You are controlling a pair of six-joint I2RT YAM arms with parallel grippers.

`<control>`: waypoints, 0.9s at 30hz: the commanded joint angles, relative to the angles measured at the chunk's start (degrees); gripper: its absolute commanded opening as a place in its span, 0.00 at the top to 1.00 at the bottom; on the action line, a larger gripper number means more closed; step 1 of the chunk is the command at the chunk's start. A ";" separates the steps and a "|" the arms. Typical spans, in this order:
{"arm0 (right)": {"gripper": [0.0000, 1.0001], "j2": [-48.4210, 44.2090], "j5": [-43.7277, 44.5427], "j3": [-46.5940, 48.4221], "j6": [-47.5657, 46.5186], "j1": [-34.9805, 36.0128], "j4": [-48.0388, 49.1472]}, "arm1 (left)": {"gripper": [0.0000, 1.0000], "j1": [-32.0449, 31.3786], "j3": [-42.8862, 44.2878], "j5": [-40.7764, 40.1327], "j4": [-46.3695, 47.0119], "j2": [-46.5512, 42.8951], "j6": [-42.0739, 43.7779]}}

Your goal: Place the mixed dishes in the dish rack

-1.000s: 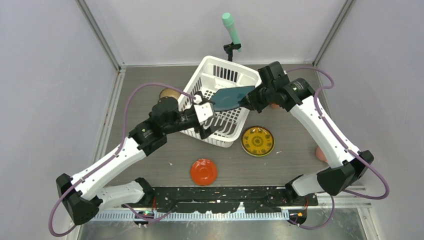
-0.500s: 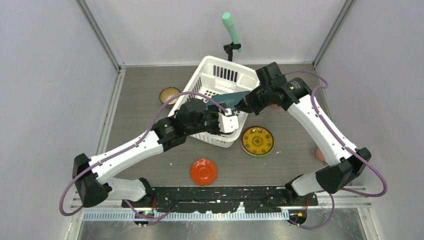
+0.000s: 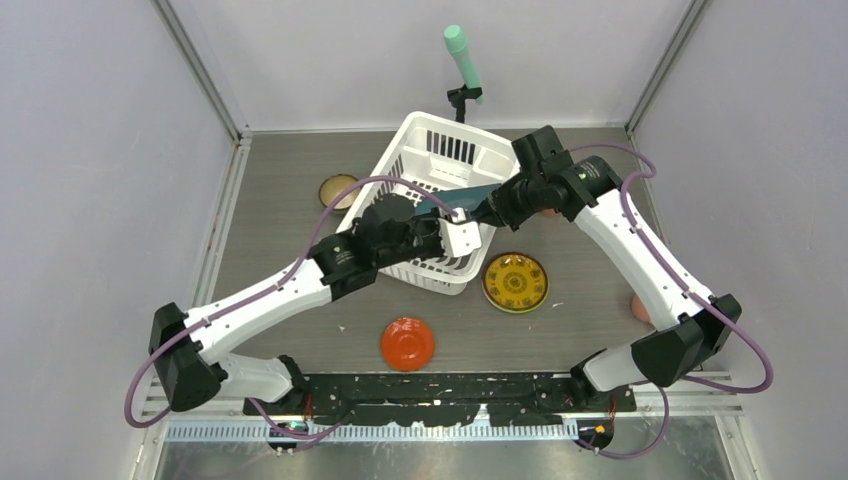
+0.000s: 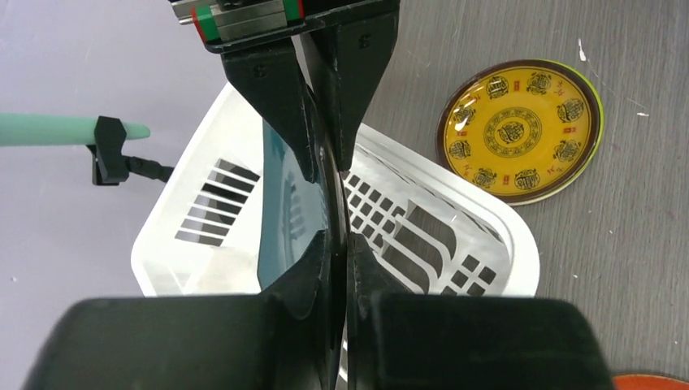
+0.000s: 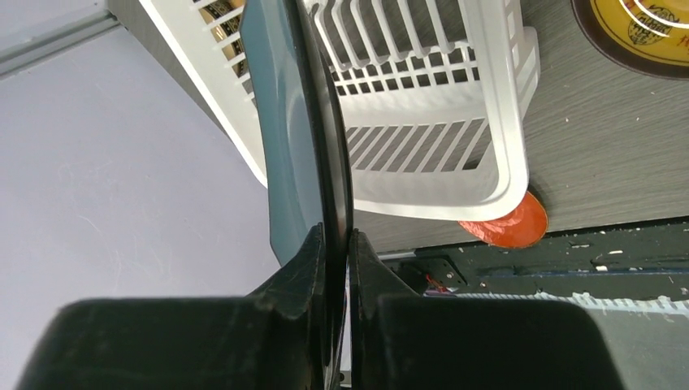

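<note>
The dark teal plate (image 3: 470, 193) hangs on edge over the white dish rack (image 3: 437, 138), held by both grippers. My left gripper (image 3: 452, 214) is shut on its near rim, and in the left wrist view the left gripper (image 4: 343, 244) pinches the teal plate (image 4: 286, 203). My right gripper (image 3: 488, 209) is shut on the same rim, and the right wrist view shows the right gripper (image 5: 337, 237) clamping the plate (image 5: 284, 122). On the table lie a yellow patterned plate (image 3: 515, 282), a red-orange dish (image 3: 407, 343) and a small brown bowl (image 3: 338, 189).
A mint-green cylinder (image 3: 463, 58) on a black stand rises behind the rack. A pink mug (image 3: 639, 308) sits partly hidden behind the right arm at the right edge. Metal frame posts and grey walls close in the table.
My left arm moved slightly right above the rack, and its gripper closed on the teal plate's rim. The right gripper kept its hold, almost still.
</note>
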 commanded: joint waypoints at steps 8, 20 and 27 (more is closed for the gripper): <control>0.62 -6.41 1.36 -3.49 1.22 -0.96 11.93 | 1.00 -0.32 -8.31 -3.56 23.93 -1.98 -13.92; 0.26 -12.73 8.70 -5.18 -1.27 -2.87 10.15 | 1.00 -0.32 -21.45 -16.39 50.97 -7.36 -31.13; 0.26 -15.48 14.64 -4.79 -3.96 -3.66 8.17 | 1.00 0.62 -24.81 -17.67 61.70 -3.89 -38.36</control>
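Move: Both hands still grip the teal plate above the rack. The dish rack's middle is about 13 cm ahead, 4 cm left and 21 cm below the left hand; from the right hand it lies roughly 10 cm ahead, 9 cm left and 20 cm down. The yellow plate lies on the table some 3 cm back and 14 cm right of the left hand, the brown bowl about 19 cm ahead and 24 cm left, both some 26 cm below. The right fingers let go of the teal plate and open wide, then the right hand backs off about 6 cm up and 5 cm to the right. The left hand keeps its pinch on the plate, dips about 6 cm and comes back up over half of that, while turning some 40 degrees so that its fingers swing forward and up to level. ##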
